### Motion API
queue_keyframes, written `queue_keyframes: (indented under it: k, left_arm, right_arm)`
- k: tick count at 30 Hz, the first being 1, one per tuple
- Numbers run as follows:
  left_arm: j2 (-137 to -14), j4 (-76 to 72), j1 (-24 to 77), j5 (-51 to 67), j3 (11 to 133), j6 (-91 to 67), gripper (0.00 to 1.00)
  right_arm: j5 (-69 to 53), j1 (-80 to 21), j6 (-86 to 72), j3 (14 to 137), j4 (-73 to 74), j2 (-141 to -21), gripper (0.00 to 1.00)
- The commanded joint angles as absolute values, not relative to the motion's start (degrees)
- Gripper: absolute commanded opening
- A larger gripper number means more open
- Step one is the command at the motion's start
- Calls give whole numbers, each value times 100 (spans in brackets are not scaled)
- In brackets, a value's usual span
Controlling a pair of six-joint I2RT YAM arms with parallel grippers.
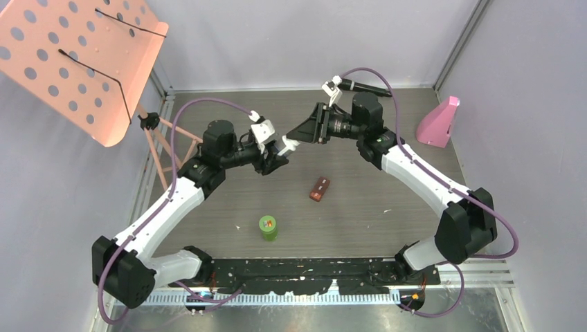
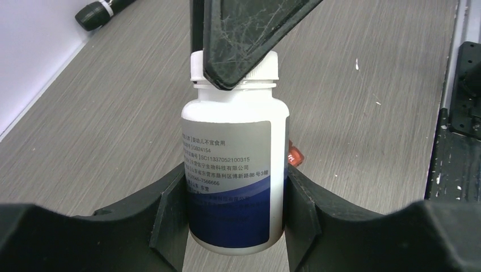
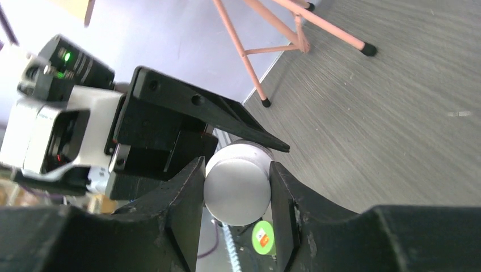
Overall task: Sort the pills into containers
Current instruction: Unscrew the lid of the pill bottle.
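Note:
A white bottle with a blue-and-white printed label hangs above the table, and my left gripper is shut on its lower body. My right gripper comes from the opposite side, both jaws pressed against the bottle's white cap. In the top view the two grippers meet at the bottle over the middle of the table. The green-lidded bottle stands upright near the front. The small brown case lies to its right. No pills show in any view.
A pink perforated stand on thin legs fills the back left corner. A pink wedge-shaped object sits at the back right. A black microphone lies by the back wall.

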State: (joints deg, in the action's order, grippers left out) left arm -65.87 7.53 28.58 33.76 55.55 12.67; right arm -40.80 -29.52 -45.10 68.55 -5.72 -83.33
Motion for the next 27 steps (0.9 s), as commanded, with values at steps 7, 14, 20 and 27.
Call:
queue_keyframes:
  k: [7, 14, 20, 27]
  left_arm:
    - [-6354, 646, 2848, 4806, 5490, 1362, 0]
    - [-6386, 46, 2848, 4207, 5369, 1199, 0]
    - [-6524, 35, 2856, 3460, 5470, 1187, 0]
    - [-6571, -126, 2856, 3203, 5488, 892, 0]
  right_arm:
    - [-5712, -2882, -1330, 6916, -1211, -8127, 22]
    - [-3752, -2872, -3264, 6848, -417, -7860, 96]
    - [-2318, -2948, -5338, 6256, -77, -7492, 95]
    - [-2168, -3130, -5966, 6480, -483, -7790, 93]
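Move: The right fingers are closed on the bottle's white lid, right at their pads. From the left hand, which grips the bottle body, the lid is about 4 cm to the right, 2 cm ahead and 4 cm higher. Counted from the right hand, the red pill box lies some 8 cm back and 7 cm right, the green-capped jar about 19 cm back and 8 cm left, both nearly 30 cm below. Keep the left gripper shut on the bottle, letting it swing back about 2.5 cm and return. Twist the lid with the right gripper some 30 degrees counter-clockwise, looking down onto its top, while drifting back; then open wide and let go, wind the wrist back the other way past its start, and move right, forward and down, the spread fingers staying around or beside the lid. ##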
